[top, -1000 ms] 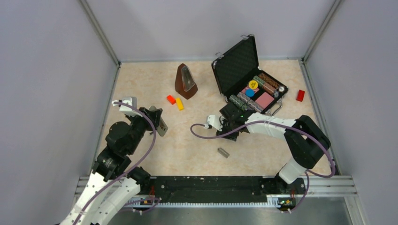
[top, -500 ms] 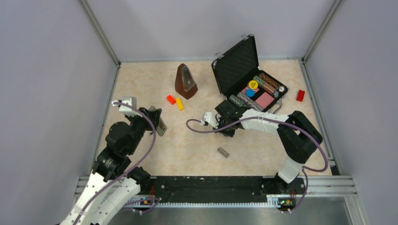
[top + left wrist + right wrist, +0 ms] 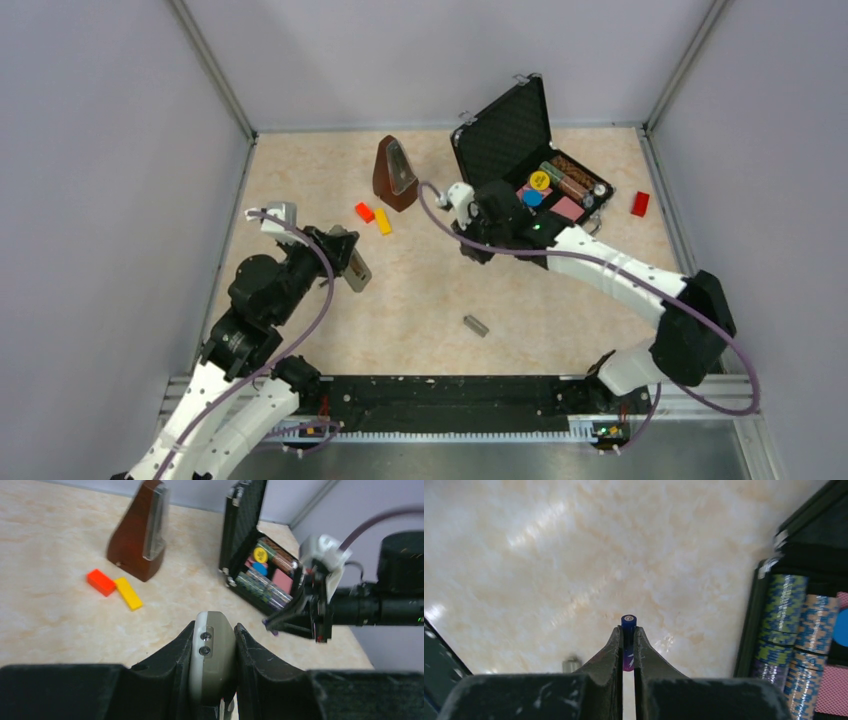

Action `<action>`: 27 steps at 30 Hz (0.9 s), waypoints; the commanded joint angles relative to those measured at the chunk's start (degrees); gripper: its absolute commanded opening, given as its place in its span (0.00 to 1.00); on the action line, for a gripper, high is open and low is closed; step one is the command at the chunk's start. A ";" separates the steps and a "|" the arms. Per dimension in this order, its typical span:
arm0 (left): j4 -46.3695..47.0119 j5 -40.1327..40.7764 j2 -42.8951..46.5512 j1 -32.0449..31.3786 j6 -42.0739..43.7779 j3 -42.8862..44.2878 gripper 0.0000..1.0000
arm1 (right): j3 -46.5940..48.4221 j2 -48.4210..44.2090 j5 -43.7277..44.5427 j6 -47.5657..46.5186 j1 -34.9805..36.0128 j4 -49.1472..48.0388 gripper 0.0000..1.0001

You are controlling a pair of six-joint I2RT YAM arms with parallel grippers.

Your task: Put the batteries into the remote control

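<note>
My left gripper [image 3: 214, 630] is shut on the remote control [image 3: 212, 655], which stands on edge between the fingers with its white front to the left and its grey back to the right. From above, the remote [image 3: 352, 268] hangs over the left part of the table. My right gripper [image 3: 628, 630] is shut on a bluish-purple battery [image 3: 628, 622], whose tip pokes out past the fingertips. That gripper [image 3: 478, 245] hovers in front of the black case, above the table. A small grey piece [image 3: 476, 325] lies on the table; I cannot tell what it is.
An open black case [image 3: 505, 140] holding chips stands at the back right. A brown metronome [image 3: 395, 172] stands at the back centre, with a red block [image 3: 364, 212] and a yellow block [image 3: 383, 222] beside it. Another red block [image 3: 640, 203] lies far right.
My right gripper shut on the battery and rose, moving back toward the metronome and case. My left gripper moved slightly right with the remote.
</note>
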State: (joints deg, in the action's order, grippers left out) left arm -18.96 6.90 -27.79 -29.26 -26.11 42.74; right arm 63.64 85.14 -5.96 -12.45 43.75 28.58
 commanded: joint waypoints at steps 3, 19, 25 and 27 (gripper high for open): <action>15.52 -16.55 -7.96 0.19 -13.06 -0.11 0.00 | 5.35 -13.17 4.79 23.57 0.30 -7.34 0.00; 34.02 -26.82 -28.80 -0.41 -38.21 3.15 0.00 | -0.30 -25.93 8.02 40.54 10.12 -20.94 0.00; 33.54 -26.35 -30.53 -1.50 -38.47 4.93 0.00 | -0.42 -23.45 10.29 38.07 15.58 -21.53 0.00; 32.40 -26.06 -30.68 -1.61 -38.58 5.49 0.00 | -0.89 -23.32 11.17 37.07 16.10 -22.08 0.00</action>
State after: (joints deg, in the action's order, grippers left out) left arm 9.89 -18.63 -58.63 -30.46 -63.42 44.77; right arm 63.29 61.71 2.42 26.46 58.08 9.72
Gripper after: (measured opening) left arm 0.335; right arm 0.029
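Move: From the right hand, which already grips the battery, the remote control in the left hand's fingers lies about 23 cm to the left, 8 cm back and 13 cm higher. The battery cover is on the table some 9 cm back, 3 cm right and 11 cm below; the yellow block is 20 cm ahead, 23 cm left, equally low. From the left hand, the battery is about 24 cm right, 6 cm ahead and 18 cm below. Rolling, right hand lifts its battery about 22 cm, then back-left towards the remote control left carries 14 cm rightward. ##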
